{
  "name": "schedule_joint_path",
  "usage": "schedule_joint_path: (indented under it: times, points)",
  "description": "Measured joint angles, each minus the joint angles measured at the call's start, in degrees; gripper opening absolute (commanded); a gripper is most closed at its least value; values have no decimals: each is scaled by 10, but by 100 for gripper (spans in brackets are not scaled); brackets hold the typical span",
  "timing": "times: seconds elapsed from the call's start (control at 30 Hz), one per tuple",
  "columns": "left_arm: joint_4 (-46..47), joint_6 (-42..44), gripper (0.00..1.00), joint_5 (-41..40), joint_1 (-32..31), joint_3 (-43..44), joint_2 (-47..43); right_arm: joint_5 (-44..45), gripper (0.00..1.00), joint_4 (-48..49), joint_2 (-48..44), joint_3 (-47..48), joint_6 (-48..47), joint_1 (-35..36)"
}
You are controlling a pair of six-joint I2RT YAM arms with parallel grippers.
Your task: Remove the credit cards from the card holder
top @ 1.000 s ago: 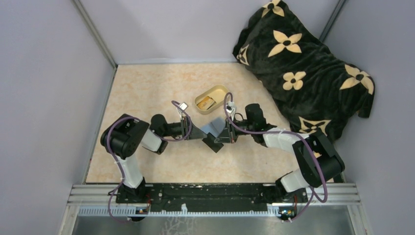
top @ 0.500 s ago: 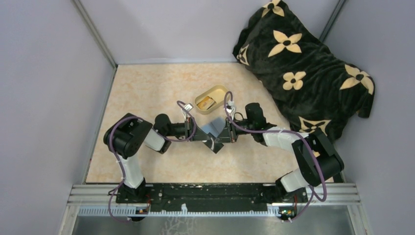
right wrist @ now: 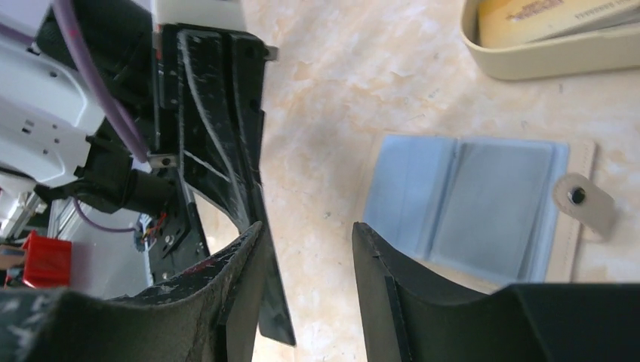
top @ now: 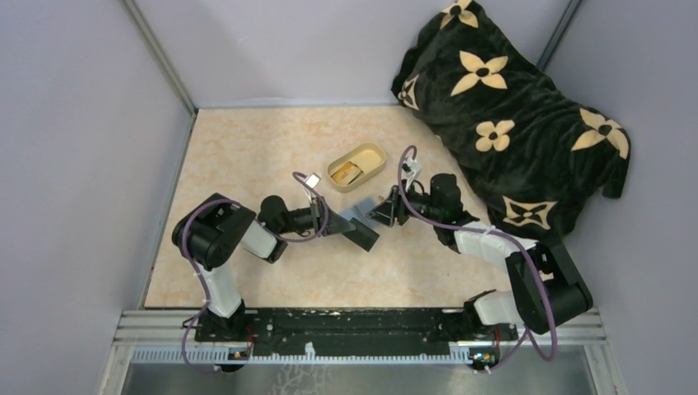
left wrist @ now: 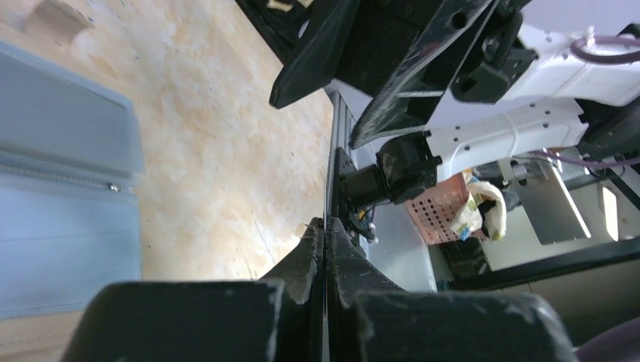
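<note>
My left gripper [top: 344,224] [left wrist: 326,225] is shut on a thin black credit card [top: 365,237], which sticks out past its fingertips well above the table. In the right wrist view that card [right wrist: 270,249] hangs beside my right gripper's left finger. My right gripper [top: 381,211] [right wrist: 307,230] stands open with nothing between its fingers, just right of the card. The card holder [top: 360,206] [right wrist: 468,204] lies open on the table under both grippers, blue-grey faces up, tan tab [right wrist: 583,200] at one side. No other credit card shows.
An oval cream dish [top: 372,151] [right wrist: 528,64] with a tan thing in it sits just behind the card holder. A black blanket with cream flowers [top: 510,107] fills the back right. Grey walls close in the left and the back.
My left gripper closed on the black card. My right gripper then opened, let the card go and drew back to the right, and the card tilted lower in the left gripper's hold.
</note>
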Motion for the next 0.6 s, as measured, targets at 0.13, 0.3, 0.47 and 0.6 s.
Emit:
schedule_joint_path:
  times: [0.13,0.3,0.47,0.6]
  points:
    - [0,7,0,-49,2,-6,-18,21,45,47,0,-39,34,-23]
    - [0,12,0,-113,3,-6,-30,35,45,89,0,-70,75,-39]
    - [0,12,0,-163,3,-5,-30,26,45,132,0,-71,97,-40]
    - [0,12,0,-190,3,0,-30,13,45,166,3,-74,116,-40]
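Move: The left hand already pinches the black card; the open right fingers it is taken to are about 7 cm to its right, 3 cm ahead and a little higher. The blue card holder lies some 10 cm below, 2 cm ahead and 3 cm right, the tray about 15 cm ahead and 2 cm right. From the right hand, the card's middle is roughly 4 cm back, 5 cm left and 3 cm below. Left hand swings the pinched card 6 cm forward, rising, its end towards the open right fingers easing right. ##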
